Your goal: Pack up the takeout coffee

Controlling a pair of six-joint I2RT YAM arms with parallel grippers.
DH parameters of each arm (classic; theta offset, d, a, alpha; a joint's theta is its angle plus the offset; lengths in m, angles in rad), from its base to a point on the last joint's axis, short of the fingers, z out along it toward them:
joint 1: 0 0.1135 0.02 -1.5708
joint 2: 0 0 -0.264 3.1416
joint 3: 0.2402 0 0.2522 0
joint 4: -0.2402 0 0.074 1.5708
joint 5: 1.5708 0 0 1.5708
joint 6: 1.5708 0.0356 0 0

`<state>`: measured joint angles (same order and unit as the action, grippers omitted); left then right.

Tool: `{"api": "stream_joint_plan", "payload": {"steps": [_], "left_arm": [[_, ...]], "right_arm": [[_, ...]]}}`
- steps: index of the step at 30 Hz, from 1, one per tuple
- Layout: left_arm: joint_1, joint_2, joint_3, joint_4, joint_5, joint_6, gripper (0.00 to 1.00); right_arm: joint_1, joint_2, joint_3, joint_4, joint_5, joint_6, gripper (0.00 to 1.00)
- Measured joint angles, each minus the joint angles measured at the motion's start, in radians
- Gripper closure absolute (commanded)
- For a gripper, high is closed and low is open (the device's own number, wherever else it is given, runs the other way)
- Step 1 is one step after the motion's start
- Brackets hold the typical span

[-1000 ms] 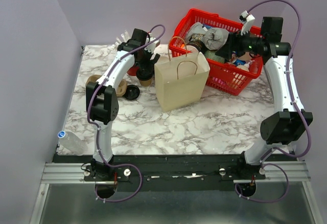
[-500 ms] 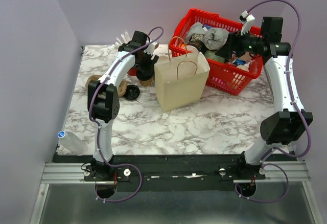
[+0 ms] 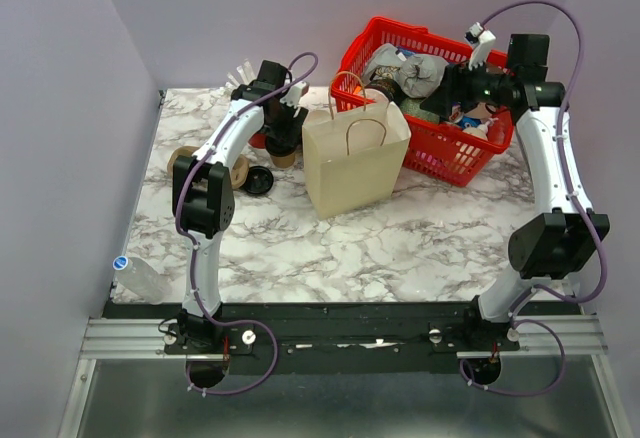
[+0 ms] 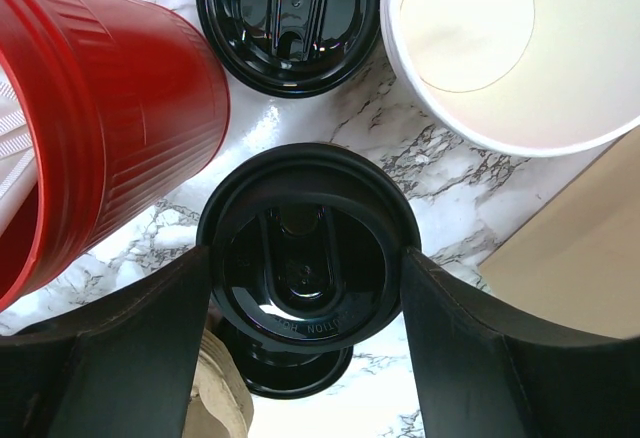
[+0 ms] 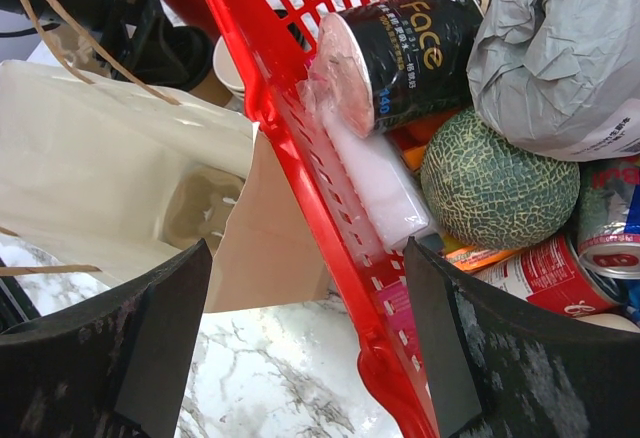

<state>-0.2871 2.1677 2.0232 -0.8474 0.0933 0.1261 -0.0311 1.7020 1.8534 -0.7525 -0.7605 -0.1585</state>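
Observation:
The takeout coffee cup [image 3: 286, 159], small and brown, stands left of the paper bag [image 3: 355, 163], right under my left gripper [image 3: 283, 136]. In the left wrist view the left gripper [image 4: 305, 268] is closing on a black round lid [image 4: 305, 253], with a finger at each side of its rim. The lid hides the cup body there. My right gripper [image 3: 452, 88] hangs open and empty over the near wall of the red basket [image 5: 300, 108], beside the bag's open mouth [image 5: 120, 158].
A red cup [image 4: 110, 118] of white straws, a loose black lid [image 4: 290, 18] and an open cream cup [image 4: 510, 48] crowd round the left gripper. The basket [image 3: 470, 153] holds cans, a melon and wrapped goods. Nested cups [image 3: 185, 163] and a bottle [image 3: 140, 278] lie left.
The left gripper came down slightly, still over the brown cup. The right wrist moved a little. Nothing was let go or picked up.

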Motion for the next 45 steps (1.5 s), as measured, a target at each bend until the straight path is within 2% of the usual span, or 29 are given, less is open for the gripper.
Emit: {"api": "stream_joint_plan", "payload": {"steps": [8,12,16,17,24,28,35,38,42,43,45], "left_arm": [[0.002,0.000,0.000,0.000,0.003,0.001,0.41],[0.004,-0.003,-0.002,0.000,0.015,0.008,0.48],[0.005,-0.025,-0.020,-0.018,0.055,0.011,0.59],[0.005,-0.036,-0.026,-0.029,0.066,0.015,0.65],[0.004,-0.134,-0.058,-0.091,0.155,0.055,0.76],[0.005,-0.196,-0.109,-0.114,0.188,0.069,0.79],[0.005,-0.283,-0.195,-0.142,0.217,0.119,0.91],[0.005,-0.310,-0.233,-0.150,0.224,0.141,1.00],[0.005,-0.327,-0.257,-0.167,0.230,0.171,1.00],[0.005,-0.332,-0.262,-0.170,0.231,0.178,1.00],[0.005,-0.343,-0.271,-0.177,0.233,0.193,1.00]], "right_arm": [[0.005,0.006,0.001,0.000,0.001,-0.003,0.13],[0.011,0.025,0.032,-0.006,-0.015,-0.059,0.13],[0.018,0.073,0.104,-0.020,-0.085,-0.164,0.12],[0.025,0.093,0.135,-0.030,-0.109,-0.199,0.12],[0.125,0.260,0.323,-0.117,-0.212,-0.465,0.11],[0.182,0.309,0.321,-0.165,-0.236,-0.581,0.11],[0.245,0.313,0.275,-0.191,-0.236,-0.709,0.12],[0.251,0.313,0.261,-0.203,-0.236,-0.745,0.20],[0.253,0.313,0.255,-0.227,-0.236,-0.788,0.38],[0.253,0.313,0.255,-0.239,-0.236,-0.798,0.45],[0.253,0.312,0.255,-0.261,-0.236,-0.818,0.50]]}}
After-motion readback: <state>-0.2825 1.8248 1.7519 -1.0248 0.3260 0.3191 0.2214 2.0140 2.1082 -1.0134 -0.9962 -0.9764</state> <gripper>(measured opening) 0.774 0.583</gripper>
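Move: Around the left hand, already closed on the lidded coffee cup, the paper bag's middle lies roughly 19 cm right and 8 cm back; the stacked cups about 10 cm right and 4 ahead, the red straw cup 6 left and 7 ahead, the loose black lid 7 left and 5 back. From the open right hand the bag's middle is some 20 cm left, 5 back and 17 lower; the red basket's middle is 12 ahead, 2 right. Lifting the gripped cup about 5 cm, the left hand draws it back some 11 cm from the stacked cups, turning slightly clockwise. The right hand sweeps left about 13 cm, from the basket to the bag's far right rim, swinging some 45 degrees counter-clockwise and sinking 6 cm; its fingers straddle the paper wall and begin closing. ##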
